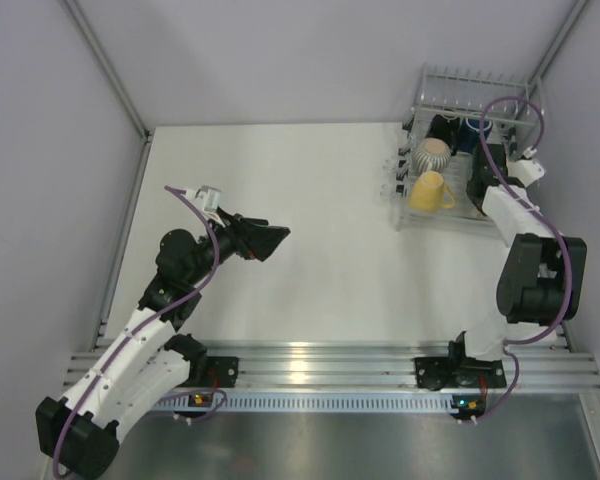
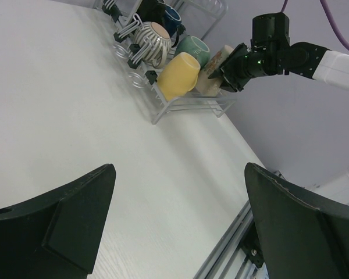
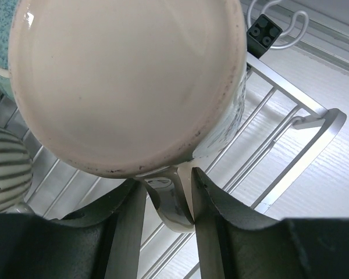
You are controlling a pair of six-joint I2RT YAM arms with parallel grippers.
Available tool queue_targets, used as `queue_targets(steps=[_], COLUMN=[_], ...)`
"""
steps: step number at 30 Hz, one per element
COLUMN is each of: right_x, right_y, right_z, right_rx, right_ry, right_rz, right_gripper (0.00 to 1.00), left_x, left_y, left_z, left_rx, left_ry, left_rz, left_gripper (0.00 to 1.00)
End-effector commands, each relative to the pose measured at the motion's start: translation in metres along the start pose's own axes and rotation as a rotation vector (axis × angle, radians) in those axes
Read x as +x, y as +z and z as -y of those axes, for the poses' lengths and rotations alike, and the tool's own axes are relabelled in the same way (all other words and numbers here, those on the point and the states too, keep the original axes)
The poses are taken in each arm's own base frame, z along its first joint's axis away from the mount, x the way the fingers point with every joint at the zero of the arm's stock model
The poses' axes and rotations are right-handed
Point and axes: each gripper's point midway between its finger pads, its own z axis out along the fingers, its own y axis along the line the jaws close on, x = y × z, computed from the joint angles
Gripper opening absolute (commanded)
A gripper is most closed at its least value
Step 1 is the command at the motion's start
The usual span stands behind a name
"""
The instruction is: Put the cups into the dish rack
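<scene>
The dish rack point(image 1: 460, 85) stands at the table's far right and holds several cups set upside down: a yellow cup point(image 1: 430, 190), a grey ribbed cup point(image 1: 433, 153), a dark blue cup point(image 1: 477, 130) and a black cup point(image 1: 442, 127). In the right wrist view a tall cream cup point(image 3: 128, 81) rests on the rack wires point(image 3: 279, 133). Its handle point(image 3: 174, 203) sits between the fingers of my right gripper point(image 3: 168, 186), which is parted, with a gap at the left finger. A teal cup point(image 2: 193, 47) lies beside it. My left gripper point(image 2: 180, 197) hangs open and empty over the bare table.
Grey walls with metal frame posts close in the table on the left, back and right. An aluminium rail point(image 1: 320, 360) runs along the near edge by both arm bases. The rack's wire hooks point(image 2: 128, 52) jut out toward the table's middle.
</scene>
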Motion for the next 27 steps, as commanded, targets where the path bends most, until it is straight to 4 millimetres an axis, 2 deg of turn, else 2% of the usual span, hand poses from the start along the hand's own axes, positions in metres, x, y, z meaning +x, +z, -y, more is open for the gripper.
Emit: queue_targets(steps=[1,7,9,14,16,18,19,22,23,24,25,27], right_x=[-0.011,0.002,0.001,-0.011,-0.017,-0.017,-0.02,-0.025,-0.025,-0.029,-0.033,-0.038], right_y=[-0.009,-0.015,-0.018,-0.032,-0.039,-0.043,-0.049,-0.064,-0.07,-0.078,-0.092,-0.11], right_z=[-0.02,-0.023,-0.023,-0.018,-0.016,-0.013,-0.014,-0.013,-0.013,-0.012,-0.013,-0.015], right_rx=[-0.048,-0.08,-0.085,-0.104,-0.123,-0.135,-0.163,-0.212,-0.238,-0.252,-0.3,-0.364], right_ry=[0.049,0.078,0.078,0.056,0.058,0.039,0.035,-0.013,-0.043,-0.06,-0.088,-0.125], right_rz=[0.004,-0.063,-0.067,-0.065,-0.068,-0.087,-0.099,-0.114,-0.13,-0.133,-0.135,-0.135], right_gripper=[0.37,0.39,0.43,0.62,0.66,0.76,0.78,0.95,0.99,0.99,0.99,0.99], left_x=[-0.013,-0.013,-0.015,-0.017,-0.017,-0.02,-0.023,-0.014,-0.028,-0.02,-0.026,-0.02], left_y=[0.002,0.003,0.004,0.007,0.009,0.01,0.011,0.018,0.022,0.022,0.031,0.035], left_z=[0.01,0.011,0.012,0.018,0.021,0.022,0.024,0.011,0.016,0.008,0.007,0.002], left_rx=[0.026,0.032,0.032,0.053,0.062,0.062,0.064,0.003,-0.002,-0.045,-0.058,-0.079], left_ry=[0.017,0.007,0.016,0.002,-0.008,-0.007,0.01,0.04,0.062,0.05,0.077,0.077], left_rz=[0.033,0.025,0.028,0.004,-0.002,-0.002,-0.003,-0.082,-0.074,-0.13,-0.151,-0.217], left_gripper=[0.98,0.98,0.98,0.98,0.98,0.98,0.98,0.98,0.98,0.98,0.98,0.98])
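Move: The right fingers are still around the handle of the upside-down cream cup in the rack's front right; its body's middle is about 5 cm ahead and 3 cm right, level with the hand. From this hand, the yellow cup is roughly 9 cm left and 3 cm ahead, the green cup 12 cm straight ahead, the striped cup 10 cm ahead and 9 cm left, all slightly lower. From the left hand, the cream cup is some 54 cm right, 20 cm ahead and 20 cm below. Right hand eases left, opens off the cream cup's handle, rises about 5 cm, backing; left hand starts forward. ##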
